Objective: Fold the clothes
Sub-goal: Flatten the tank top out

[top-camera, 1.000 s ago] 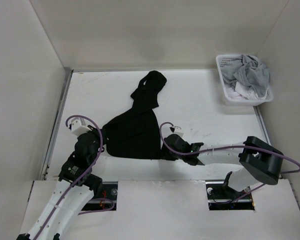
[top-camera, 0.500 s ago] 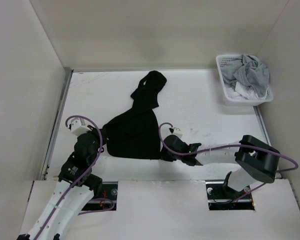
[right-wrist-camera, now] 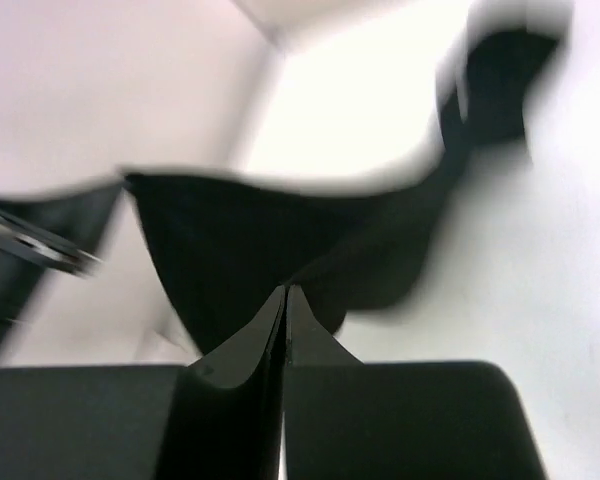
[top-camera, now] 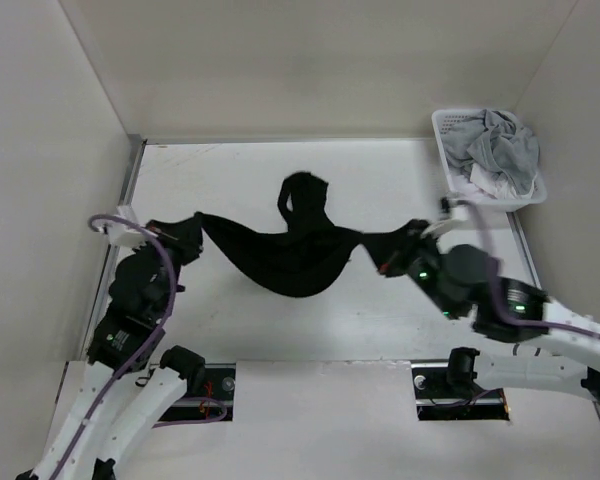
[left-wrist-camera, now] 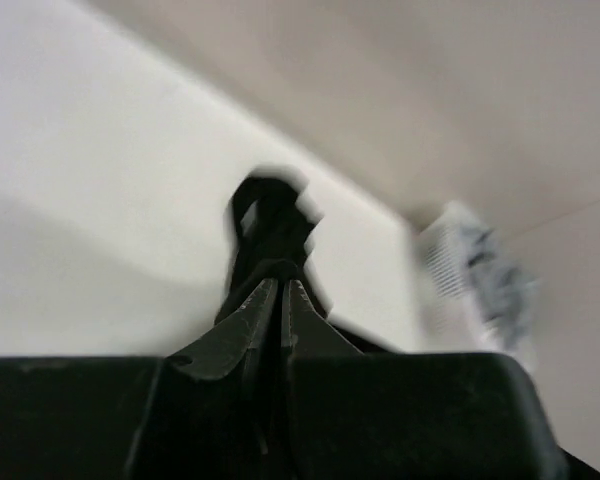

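Observation:
The clothes (top-camera: 295, 255), a plain black garment, hang stretched above the table between both grippers, sagging in the middle, with one end trailing towards the back (top-camera: 305, 195). My left gripper (top-camera: 195, 228) is shut on the garment's left corner. At the right, my right gripper (top-camera: 385, 250) is shut on the other corner. In the left wrist view the closed jaws pinch black cloth (left-wrist-camera: 270, 225) at their tips (left-wrist-camera: 280, 282). The right wrist view shows the clothes (right-wrist-camera: 280, 240) spread out beyond its closed gripper (right-wrist-camera: 285, 290).
A white basket (top-camera: 460, 195) holding a light grey garment (top-camera: 505, 145) and white cloth stands at the back right corner. White walls enclose the table on the left, back and right. The table's near edge has two cut-outs by the arm bases.
The right gripper has closed on the garment. Both arms then rose, the right one also going a little to the right, lifting the clothes off the table and stretching them between them.

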You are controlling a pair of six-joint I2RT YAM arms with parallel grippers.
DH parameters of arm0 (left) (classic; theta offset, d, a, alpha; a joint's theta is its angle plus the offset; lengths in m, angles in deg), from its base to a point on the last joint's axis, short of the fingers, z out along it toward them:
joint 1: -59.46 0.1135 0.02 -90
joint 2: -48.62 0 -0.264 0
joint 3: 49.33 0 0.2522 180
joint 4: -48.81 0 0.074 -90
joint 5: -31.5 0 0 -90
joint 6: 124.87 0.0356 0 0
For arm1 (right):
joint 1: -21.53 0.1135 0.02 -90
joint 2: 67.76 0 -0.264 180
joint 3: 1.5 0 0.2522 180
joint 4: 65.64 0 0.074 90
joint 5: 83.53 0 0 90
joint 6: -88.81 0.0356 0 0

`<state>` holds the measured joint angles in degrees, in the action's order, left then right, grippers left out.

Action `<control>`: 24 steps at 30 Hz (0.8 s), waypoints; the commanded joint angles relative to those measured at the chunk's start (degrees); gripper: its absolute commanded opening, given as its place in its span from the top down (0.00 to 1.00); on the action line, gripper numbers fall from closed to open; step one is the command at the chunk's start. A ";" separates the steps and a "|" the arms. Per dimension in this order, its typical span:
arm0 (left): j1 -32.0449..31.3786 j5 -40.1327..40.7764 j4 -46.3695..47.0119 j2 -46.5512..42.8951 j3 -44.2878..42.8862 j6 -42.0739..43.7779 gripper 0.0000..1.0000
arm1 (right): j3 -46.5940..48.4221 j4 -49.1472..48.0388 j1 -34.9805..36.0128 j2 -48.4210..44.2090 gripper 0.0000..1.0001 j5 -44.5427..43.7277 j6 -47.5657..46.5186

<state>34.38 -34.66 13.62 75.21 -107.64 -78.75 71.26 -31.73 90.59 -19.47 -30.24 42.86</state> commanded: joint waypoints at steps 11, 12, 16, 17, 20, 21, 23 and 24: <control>0.78 -1.86 15.02 9.43 -38.57 4.50 0.99 | 41.53 -15.21 14.04 6.10 1.00 -24.91 -53.00; 0.87 -1.86 14.84 10.32 -39.55 4.68 0.99 | 42.50 -15.83 14.13 6.89 1.00 -24.38 -54.15; 1.48 -0.37 16.16 14.00 -38.07 6.26 0.98 | 42.78 -16.81 9.77 10.76 1.00 -21.31 -55.13; 1.66 0.15 16.16 15.23 -36.67 6.43 0.98 | 41.64 -16.28 6.17 11.38 1.00 -19.30 -53.73; 2.53 1.91 16.85 17.61 -30.09 5.56 0.98 | 37.86 -10.50 -4.73 12.44 1.00 -12.27 -44.17; 3.15 2.35 17.82 18.23 -27.54 5.12 0.98 | 36.63 -6.56 -11.29 13.22 1.00 -5.89 -37.88; 5.60 2.97 19.75 20.59 -23.67 4.42 0.98 | 35.05 -2.76 -21.40 15.15 1.00 5.61 -29.33; 7.44 2.80 20.37 22.61 -22.69 3.81 0.98 | 34.61 -1.96 -27.30 16.90 1.00 12.03 -26.07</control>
<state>38.95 -33.48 32.15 93.29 -133.89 -74.38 107.17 -39.65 74.17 -5.04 -35.97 3.91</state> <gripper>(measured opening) 0.029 0.006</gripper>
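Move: The tank top hangs between both closed grippers, held by its hem corners. Its middle lies about 18 cm right of the left hand, 3 cm ahead and some 17 cm below; from the right hand it is 13 cm left, 8 cm ahead and roughly 19 below. The strap end trails over the table, 20 cm right and 22 ahead of the left hand. The laundry basket stands 31 cm right of the right hand, 32 ahead. The tank top is flung by its hem corners, both grippers staying shut: they whip up fast some 30 cm while tipping their fingers upward, the left drawing back 11 cm and the right swinging about 14 cm to its right to spread the cloth. Then both sweep forward and start down, the left by about 14 cm forward with its fingers tipping down again, the right turning clockwise. ##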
